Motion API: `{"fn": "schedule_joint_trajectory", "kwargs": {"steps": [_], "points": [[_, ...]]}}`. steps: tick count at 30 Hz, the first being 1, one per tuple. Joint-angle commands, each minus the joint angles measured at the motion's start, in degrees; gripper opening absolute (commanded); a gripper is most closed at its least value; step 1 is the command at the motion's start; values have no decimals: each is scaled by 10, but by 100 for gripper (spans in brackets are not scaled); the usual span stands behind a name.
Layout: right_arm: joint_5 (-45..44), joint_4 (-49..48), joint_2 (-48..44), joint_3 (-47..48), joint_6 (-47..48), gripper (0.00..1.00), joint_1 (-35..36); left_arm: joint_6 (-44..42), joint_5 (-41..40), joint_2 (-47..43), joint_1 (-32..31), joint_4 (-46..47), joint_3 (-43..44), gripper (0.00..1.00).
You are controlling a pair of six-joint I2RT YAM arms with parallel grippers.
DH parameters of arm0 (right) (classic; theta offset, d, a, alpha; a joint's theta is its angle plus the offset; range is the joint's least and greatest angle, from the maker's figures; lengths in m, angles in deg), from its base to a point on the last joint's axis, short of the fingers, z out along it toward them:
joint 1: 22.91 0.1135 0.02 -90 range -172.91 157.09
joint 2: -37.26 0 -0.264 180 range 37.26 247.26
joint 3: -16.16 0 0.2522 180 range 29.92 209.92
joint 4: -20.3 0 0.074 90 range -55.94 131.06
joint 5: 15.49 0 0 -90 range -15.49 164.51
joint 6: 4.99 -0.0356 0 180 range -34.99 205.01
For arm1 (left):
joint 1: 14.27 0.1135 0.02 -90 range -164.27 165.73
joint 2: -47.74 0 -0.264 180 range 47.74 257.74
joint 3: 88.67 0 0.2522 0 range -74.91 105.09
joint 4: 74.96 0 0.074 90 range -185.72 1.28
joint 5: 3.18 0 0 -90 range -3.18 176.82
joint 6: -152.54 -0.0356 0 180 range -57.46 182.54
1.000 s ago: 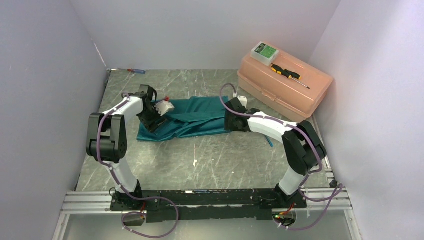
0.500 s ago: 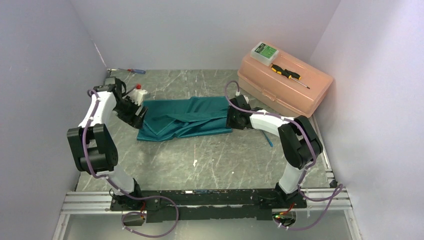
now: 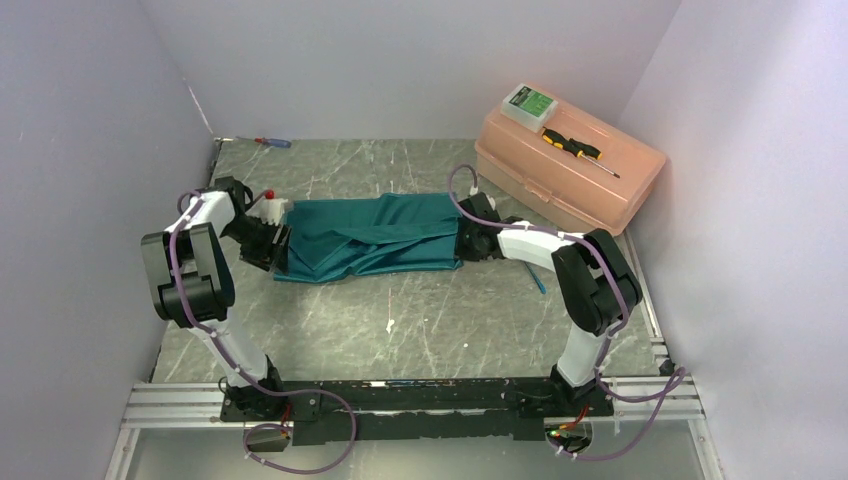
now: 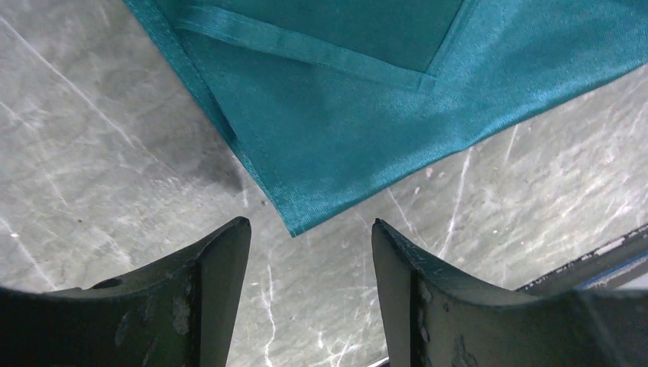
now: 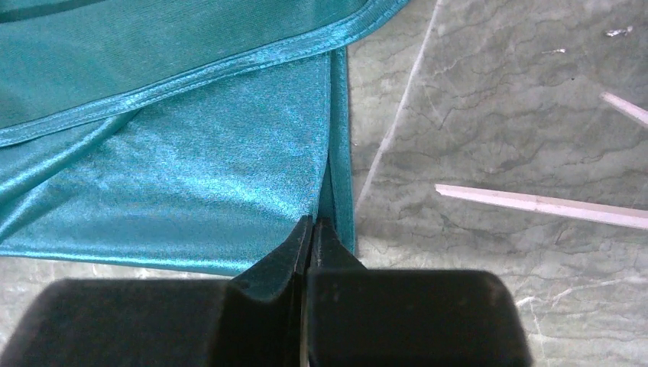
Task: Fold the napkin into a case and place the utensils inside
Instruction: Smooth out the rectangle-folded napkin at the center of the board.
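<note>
The teal napkin [image 3: 370,235] lies roughly folded into a wide band across the middle of the table. My left gripper [image 3: 274,246] sits low at its left end. In the left wrist view this gripper [image 4: 310,223] is open, and a corner of the napkin [image 4: 306,145] points into the gap without touching either finger. My right gripper [image 3: 463,241] is at the napkin's right end. In the right wrist view it [image 5: 313,223] is shut on a raised ridge of the napkin's [image 5: 191,168] hemmed edge. Two white sticks [image 5: 535,203] [image 5: 628,108] lie on the table beside it. A thin blue utensil [image 3: 538,280] lies under the right forearm.
A peach toolbox [image 3: 570,165] stands at the back right, with a green-and-white box [image 3: 528,103] and a yellow-and-black screwdriver [image 3: 572,147] on its lid. A red-and-blue screwdriver [image 3: 270,142] lies at the back left wall. A small white scrap [image 3: 390,325] lies in front of the napkin.
My left gripper has swung off the top of the napkin out to its left end and come down low. My right gripper has shut on the napkin's right edge.
</note>
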Motion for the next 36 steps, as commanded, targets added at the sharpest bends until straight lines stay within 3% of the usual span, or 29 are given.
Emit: {"fn": "schedule_joint_trajectory", "kwargs": {"steps": [1,13,23,31,33,36], "points": [[-21,0,-21,-9,-1,0,-4,30,-12,1,2,38,-6,65],[-3,3,-35,-26,1,0,-5,39,-31,32,6,88,-33,57],[4,7,-34,-22,5,0,-6,38,22,36,17,75,-15,37],[7,8,-30,-15,7,0,-5,36,64,21,18,37,-11,37],[7,11,-29,-11,6,0,-5,32,59,16,18,33,-12,31],[6,14,-30,-6,8,0,-5,36,20,14,18,45,-15,5]]}}
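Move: The folded napkin's near-left corner lies right under the open left fingers, roughly 3 cm down; the napkin's middle is about 19 cm to that hand's right and 8 cm farther out. The near-right corner is already pinched in the right fingertips. From the right hand the nearest white stick's middle lies about 10 cm right and 2 cm ahead, and the blue utensil's some 12 cm right, level with the hand. The near-right corner, still pinched by the right hand, is drawn about 1.5 cm back and to the right, after which that hand holds still. Meanwhile the left hand sinks about 2.5 cm onto the near-left corner, drifting slightly left, then shifts back right by about the same as its fingers close and pinch the cloth just inside the corner. ##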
